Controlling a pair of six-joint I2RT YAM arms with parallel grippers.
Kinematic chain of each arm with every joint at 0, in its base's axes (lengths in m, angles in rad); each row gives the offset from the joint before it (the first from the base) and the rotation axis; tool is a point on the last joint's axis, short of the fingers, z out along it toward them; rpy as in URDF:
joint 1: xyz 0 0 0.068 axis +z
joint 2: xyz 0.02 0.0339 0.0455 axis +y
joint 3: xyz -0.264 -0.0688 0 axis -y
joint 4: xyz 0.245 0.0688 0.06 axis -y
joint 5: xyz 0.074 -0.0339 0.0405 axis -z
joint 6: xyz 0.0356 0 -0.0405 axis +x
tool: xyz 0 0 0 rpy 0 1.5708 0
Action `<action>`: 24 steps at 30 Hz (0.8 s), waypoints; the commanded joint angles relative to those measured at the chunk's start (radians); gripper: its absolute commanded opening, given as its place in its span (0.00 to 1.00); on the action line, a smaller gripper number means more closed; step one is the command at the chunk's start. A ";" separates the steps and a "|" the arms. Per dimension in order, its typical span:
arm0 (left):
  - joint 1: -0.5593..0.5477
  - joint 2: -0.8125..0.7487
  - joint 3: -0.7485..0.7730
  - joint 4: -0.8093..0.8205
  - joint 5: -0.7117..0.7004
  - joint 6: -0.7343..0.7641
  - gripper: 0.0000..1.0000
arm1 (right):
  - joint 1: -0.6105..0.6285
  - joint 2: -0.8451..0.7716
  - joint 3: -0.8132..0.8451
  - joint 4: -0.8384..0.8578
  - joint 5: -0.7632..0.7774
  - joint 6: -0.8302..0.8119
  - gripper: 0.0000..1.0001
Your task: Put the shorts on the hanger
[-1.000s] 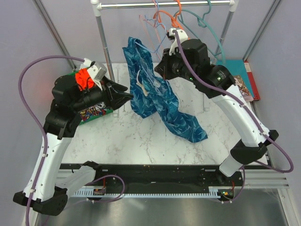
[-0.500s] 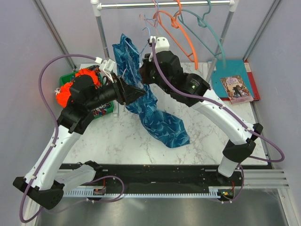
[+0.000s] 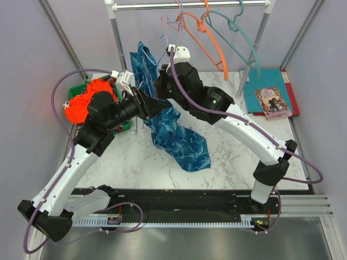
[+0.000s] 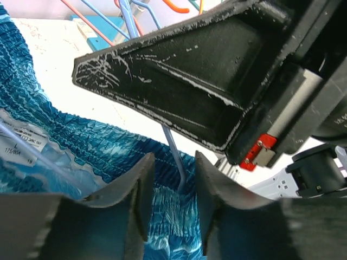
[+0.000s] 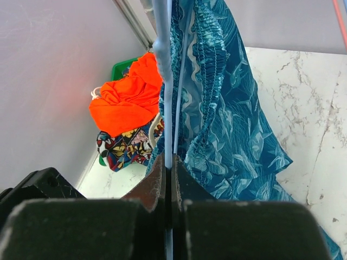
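Note:
The dark-blue shorts [image 3: 173, 135] with teal leafy print hang from the pale blue hanger [image 5: 162, 65], their lower end lying on the marble table. My right gripper [image 3: 161, 86] is shut on the hanger's thin rod, which runs straight up from between the pads [image 5: 168, 162], with the shorts [image 5: 217, 108] draped just to its right. My left gripper [image 3: 154, 106] is open; its fingers [image 4: 173, 162] stand on either side of the hanger wire [image 4: 172, 146] where it enters the gathered waistband [image 4: 81, 141]. The right gripper's black body looms right above.
A clothes rail [image 3: 190, 5] at the back carries a pink hanger [image 3: 167, 23], an orange hanger [image 3: 209, 46] and a teal hanger [image 3: 246, 46]. A green bin [image 3: 123, 125] at the left holds an orange garment [image 3: 84, 103]. Books [image 3: 270, 100] lie at the right.
The right arm has moved left and the left arm slightly right, closer together. The hanger and shorts shifted left, the shorts' lower end dragging left on the table. The left gripper has reached the waistband.

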 commanded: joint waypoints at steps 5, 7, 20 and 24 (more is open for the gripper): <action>0.000 0.007 0.016 0.057 -0.013 -0.092 0.02 | 0.017 -0.025 0.014 0.108 0.025 0.019 0.00; 0.020 0.020 0.025 0.037 0.002 -0.184 0.02 | 0.017 -0.030 -0.003 0.117 0.034 0.008 0.00; 0.086 0.071 0.099 0.142 0.087 -0.396 0.02 | 0.017 -0.064 -0.042 0.190 0.020 -0.050 0.56; 0.117 0.091 0.111 0.236 0.090 -0.406 0.02 | 0.015 -0.081 -0.048 0.208 0.028 -0.070 0.60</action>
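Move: The blue hanger carrying the shorts is pinched in the right fingertips, so its wire is right at that hand. Lower down and nearer the robot, the same wire passes between the left hand's open fingers, within about 1 cm of their middle. The shorts' middle hangs some 12 cm below the left hand and 3 cm farther out; the orange garment lies about 24 cm to that hand's left, 10 cm ahead and 33 cm down. The blue hanger's wire changes hands: the left fingers shut on it first, the hand rolling some 20 degrees about its own length as it eases 2 to 3 cm forward and a little up, holding on. Once the left has it, the right fingers open wide around the wire and that hand rises about 2 cm. ##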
